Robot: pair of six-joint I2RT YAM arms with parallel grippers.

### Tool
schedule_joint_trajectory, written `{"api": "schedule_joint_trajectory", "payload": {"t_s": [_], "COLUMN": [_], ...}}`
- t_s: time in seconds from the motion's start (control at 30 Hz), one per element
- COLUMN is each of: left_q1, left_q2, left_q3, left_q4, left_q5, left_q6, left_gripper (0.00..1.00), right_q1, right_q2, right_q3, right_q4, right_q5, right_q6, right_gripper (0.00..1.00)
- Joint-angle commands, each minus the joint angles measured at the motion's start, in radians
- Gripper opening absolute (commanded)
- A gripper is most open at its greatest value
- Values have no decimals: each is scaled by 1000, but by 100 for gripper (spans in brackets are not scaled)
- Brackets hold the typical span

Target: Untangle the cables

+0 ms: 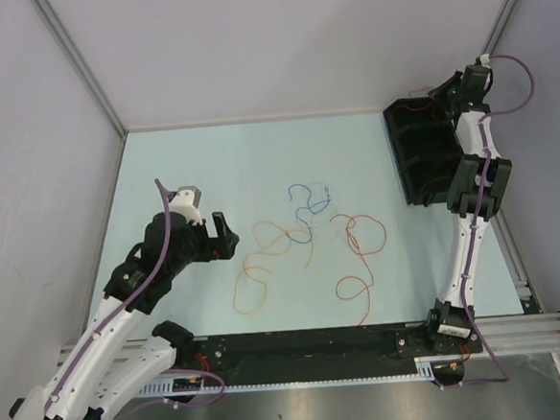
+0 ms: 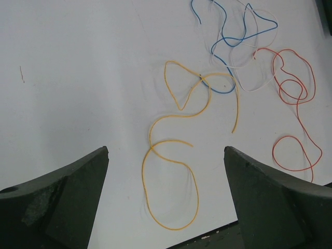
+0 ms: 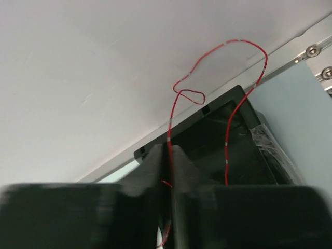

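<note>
Several cables lie loose mid-table: a yellow-orange one (image 1: 247, 268) (image 2: 150, 137), a blue one (image 1: 308, 203) (image 2: 223, 93) crossing a white one (image 2: 249, 90), and a red one (image 1: 368, 252) (image 2: 273, 154). My left gripper (image 1: 219, 235) (image 2: 166, 199) hovers open just left of them, the yellow-orange loop lying below and to the right of its fingers on the table. My right gripper (image 1: 459, 87) (image 3: 169, 155) is raised at the back right over the black tray, its fingers pressed together on a red cable with white bands (image 3: 169, 129). This cable loops upward and hangs back down into the tray.
A black tray (image 1: 420, 152) (image 3: 249, 155) stands at the back right against the wall. White walls enclose the table on the left, back and right. A black rail (image 1: 309, 347) runs along the near edge between the arm bases.
</note>
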Motion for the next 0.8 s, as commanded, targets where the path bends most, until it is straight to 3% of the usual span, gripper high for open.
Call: {"api": "schedule_joint_trajectory", "payload": {"t_s": [0.0, 0.2, 0.4, 0.77], "left_q1": [29, 43, 44, 44], "left_q2": [1, -11, -34, -30], "left_q3": [-7, -10, -11, -13], "left_q4": [44, 45, 45, 41], "left_q5": [43, 56, 53, 53], "left_q6": [18, 20, 20, 17], "left_gripper": [98, 97, 98, 97], "right_q1": [8, 13, 18, 134], "right_q2": [-24, -108, -232, -628], "right_q3": [18, -7, -27, -284], "right_q4": [2, -53, -230, -378], "right_q5": [53, 96, 209, 404], "right_q6": [-31, -39, -30, -69], "right_gripper": [42, 69, 68, 68]}}
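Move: The right gripper, its fingers barely parted, still has the red cable over the bin's far compartment, whose middle lies some 11 cm below, about 5 cm to the left and 1 cm back. The middle compartment is roughly 13 cm back and 5 cm left, the near one 25 cm back and 5 cm left. From the left gripper the far compartment is about 46 cm ahead, 66 cm to the right and 16 cm lower. Open the right gripper to about two thirds while sinking a mere centimetre, letting go of the red cable over the far compartment. Then lift the open hand away from the bin, up about 14 cm and back about 10 cm, turning it some 10 degrees clockwise as it leaves. ##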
